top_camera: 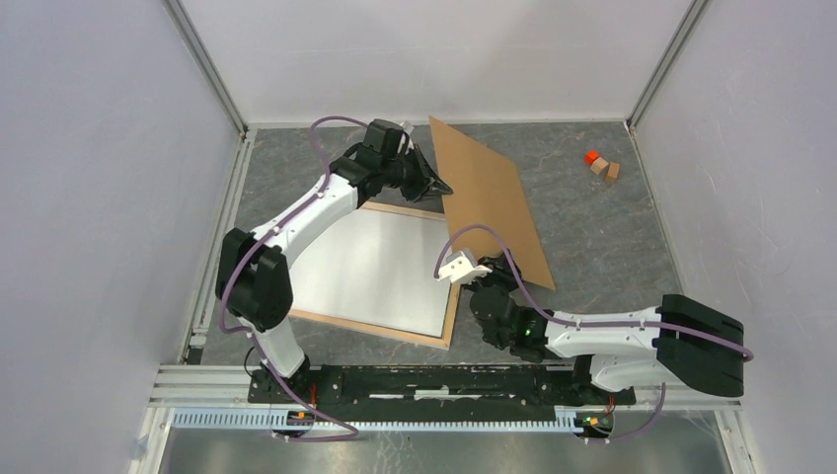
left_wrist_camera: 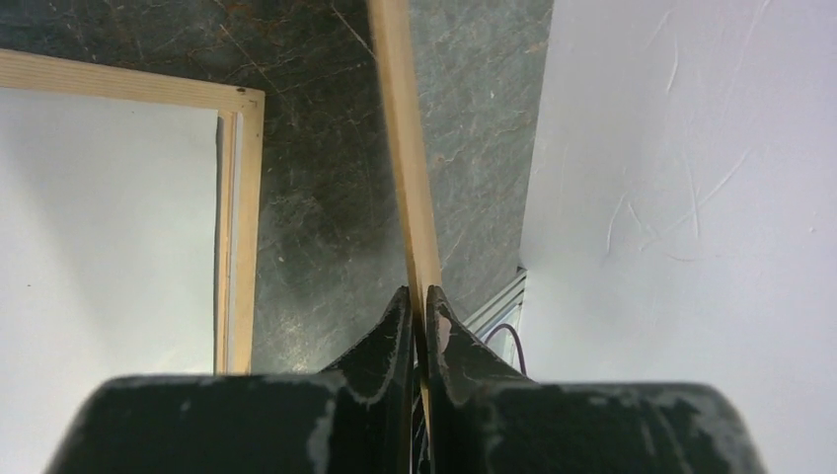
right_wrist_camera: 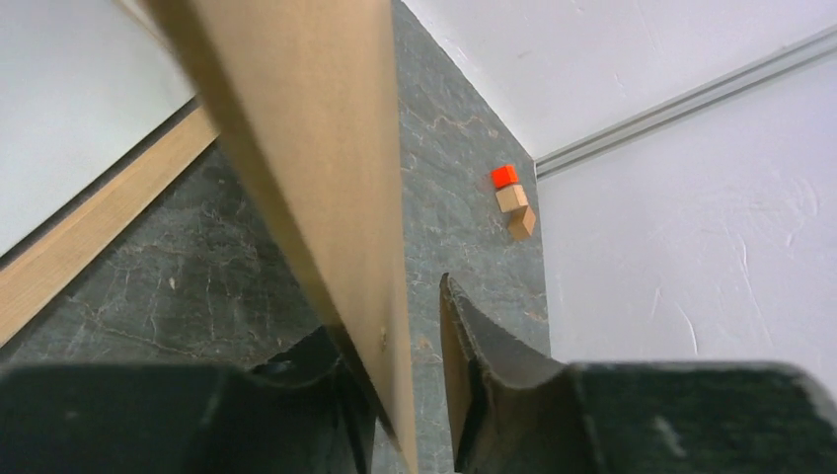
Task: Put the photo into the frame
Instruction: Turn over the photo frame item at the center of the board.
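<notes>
The frame (top_camera: 455,316) lies flat on the table left of centre, its pale wood rails up, and a plain white surface (top_camera: 370,267) fills its opening. The photo's printed side is not in view. A brown backing board (top_camera: 489,197) stands tilted over the frame's right rail. My left gripper (top_camera: 439,186) is shut on the board's far left edge, which shows edge-on (left_wrist_camera: 400,118) between the fingers (left_wrist_camera: 418,293). My right gripper (top_camera: 492,267) straddles the board's near edge (right_wrist_camera: 316,148). Its jaws (right_wrist_camera: 390,316) are open: the left finger is against the board and the right finger stands apart.
An orange block (top_camera: 591,156) and two small wooden blocks (top_camera: 605,170) sit at the back right, also in the right wrist view as the orange block (right_wrist_camera: 504,176). White enclosure walls and aluminium rails bound the table. The frame's corner (left_wrist_camera: 242,197) lies below the left fingers.
</notes>
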You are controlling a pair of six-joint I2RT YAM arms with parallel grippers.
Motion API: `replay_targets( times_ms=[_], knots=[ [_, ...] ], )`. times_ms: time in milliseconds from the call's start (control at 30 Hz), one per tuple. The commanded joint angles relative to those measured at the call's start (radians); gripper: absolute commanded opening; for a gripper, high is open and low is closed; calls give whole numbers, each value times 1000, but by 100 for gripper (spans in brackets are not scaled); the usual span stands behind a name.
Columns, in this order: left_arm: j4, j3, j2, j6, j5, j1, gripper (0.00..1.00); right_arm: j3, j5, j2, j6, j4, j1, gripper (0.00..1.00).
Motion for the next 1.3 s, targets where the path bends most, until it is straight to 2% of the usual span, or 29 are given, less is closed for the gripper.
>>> replay_targets(
  times_ms=[0, 100, 167, 200, 300, 400, 600, 767, 867, 1033, 1267],
  knots=[
    [3, -1, -102, 121, 46, 4, 21, -1, 35, -59, -20, 110, -24, 26],
    [-41, 31, -126, 182, 49, 4, 45, -9, 24, -103, -13, 114, -54, 14],
    [-70, 46, -168, 228, 16, 4, 66, -6, 21, -135, 0, 95, -76, 6],
    [-89, 54, -198, 257, -12, 4, 73, -4, 15, -154, 9, 85, -88, 4],
    [-136, 74, -291, 342, -120, 4, 86, -5, -51, -223, 41, 48, -142, 0],
    [-136, 46, -402, 405, -229, 3, 92, 12, -106, -291, 94, -24, -214, 0],
    [-49, -113, -599, 520, -407, 4, 95, 78, -296, -428, 246, -139, -382, 0],
    [22, -255, -720, 581, -549, 4, 95, 207, -359, -444, 404, -267, -462, 0],
    [44, -295, -763, 595, -579, 2, 94, 274, -378, -439, 484, -325, -496, 0],
    [46, -302, -800, 614, -600, 2, 92, 268, -419, -441, 538, -246, -539, 0],
    [58, -317, -846, 602, -602, 2, 92, 304, -518, -458, 691, -265, -592, 0]
  ],
)
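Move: The tilted brown backboard is still in the left hand's grip at its raised left edge, its middle about 9 cm right, 3 cm back and 9 cm below that hand. From the right hand, whose half-closed fingers straddle the near edge, the middle lies some 9 cm ahead, 4 cm left and slightly lower. From the right hand the wooden frame is about 28 cm left and 2 cm back, the small blocks 20 cm ahead and 20 cm right, both around 15 cm down. Up by some 12 cm, to the right by 9 cm and a little forward goes the right hand, its fingers first shutting on the backboard's near edge, then keeping their pinch while the wrist rolls nearly 50 degrees, left side rising. The left hand opens wide, lets go of the left edge and swings away left, up and back, tipping its fingers upward; it dips partway before rising slightly again. ##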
